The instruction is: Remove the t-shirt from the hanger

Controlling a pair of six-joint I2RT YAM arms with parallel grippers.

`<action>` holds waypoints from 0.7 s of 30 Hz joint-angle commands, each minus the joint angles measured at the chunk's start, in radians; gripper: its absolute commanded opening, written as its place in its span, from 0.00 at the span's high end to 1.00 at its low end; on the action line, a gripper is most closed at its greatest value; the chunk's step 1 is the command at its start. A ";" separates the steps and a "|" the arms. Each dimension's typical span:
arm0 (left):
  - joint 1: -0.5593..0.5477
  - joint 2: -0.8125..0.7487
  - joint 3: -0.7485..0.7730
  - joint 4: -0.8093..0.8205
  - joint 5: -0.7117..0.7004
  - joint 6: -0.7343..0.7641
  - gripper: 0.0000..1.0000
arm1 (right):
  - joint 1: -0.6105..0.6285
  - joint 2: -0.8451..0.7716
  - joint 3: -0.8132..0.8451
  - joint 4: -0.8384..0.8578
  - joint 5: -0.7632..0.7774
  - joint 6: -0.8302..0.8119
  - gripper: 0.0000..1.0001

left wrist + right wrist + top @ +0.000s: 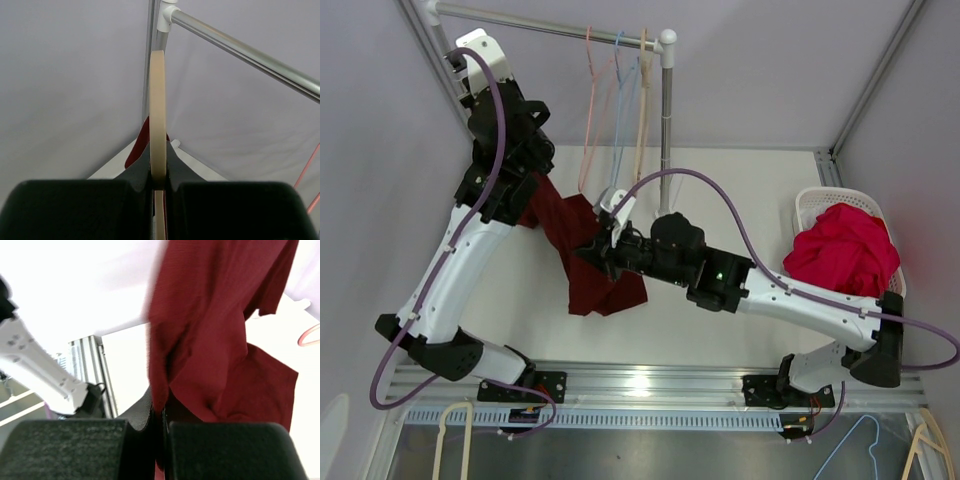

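Observation:
A dark red t-shirt (582,250) hangs from a cream hanger (158,115) held up near the left end of the rail. My left gripper (159,176) is shut on the hanger's hook; the hanger itself is hidden by the arm in the top view, where the gripper (525,190) sits at the shirt's top. My right gripper (595,250) is shut on the shirt's cloth; in the right wrist view (162,412) a fold of the t-shirt (215,340) is pinched between the jaws.
A metal rail (550,22) with a post (666,120) carries three empty hangers (618,110). A white basket (820,205) at right holds a red garment (842,250). More hangers (450,440) lie in front of the near edge.

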 commanded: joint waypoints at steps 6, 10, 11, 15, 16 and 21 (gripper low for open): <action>0.079 0.065 0.087 0.046 0.081 0.008 0.99 | 0.165 -0.172 -0.069 -0.104 0.204 0.000 1.00; 0.094 0.084 0.123 0.042 0.096 0.012 0.99 | 0.218 -0.248 -0.126 -0.138 0.255 0.029 1.00; 0.099 0.084 0.124 0.042 0.098 0.012 0.99 | 0.228 -0.259 -0.152 -0.142 0.267 0.035 1.00; 0.108 0.082 0.124 0.041 0.105 0.015 0.99 | 0.261 -0.293 -0.217 -0.149 0.291 0.070 1.00; 0.114 0.081 0.129 0.041 0.107 0.017 0.99 | 0.270 -0.294 -0.231 -0.146 0.292 0.086 1.00; 0.131 0.079 0.146 0.032 0.122 0.021 0.99 | 0.282 -0.290 -0.335 -0.084 0.275 0.147 1.00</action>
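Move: The right hand grips the hem of the dark-red t-shirt; the basket it is bound for lies about 57 cm to its right, 16 cm farther out and 30 cm lower. The rack post stands some 24 cm ahead and 15 cm to the right, its middle 5 cm below. From the left hand, which holds the wooden hanger, the t-shirt's middle is roughly 15 cm back, 13 cm to the right and 20 cm below. Right hand drags the t-shirt back, right and down, about 11 cm; left pulls the hanger 3 cm forward. ##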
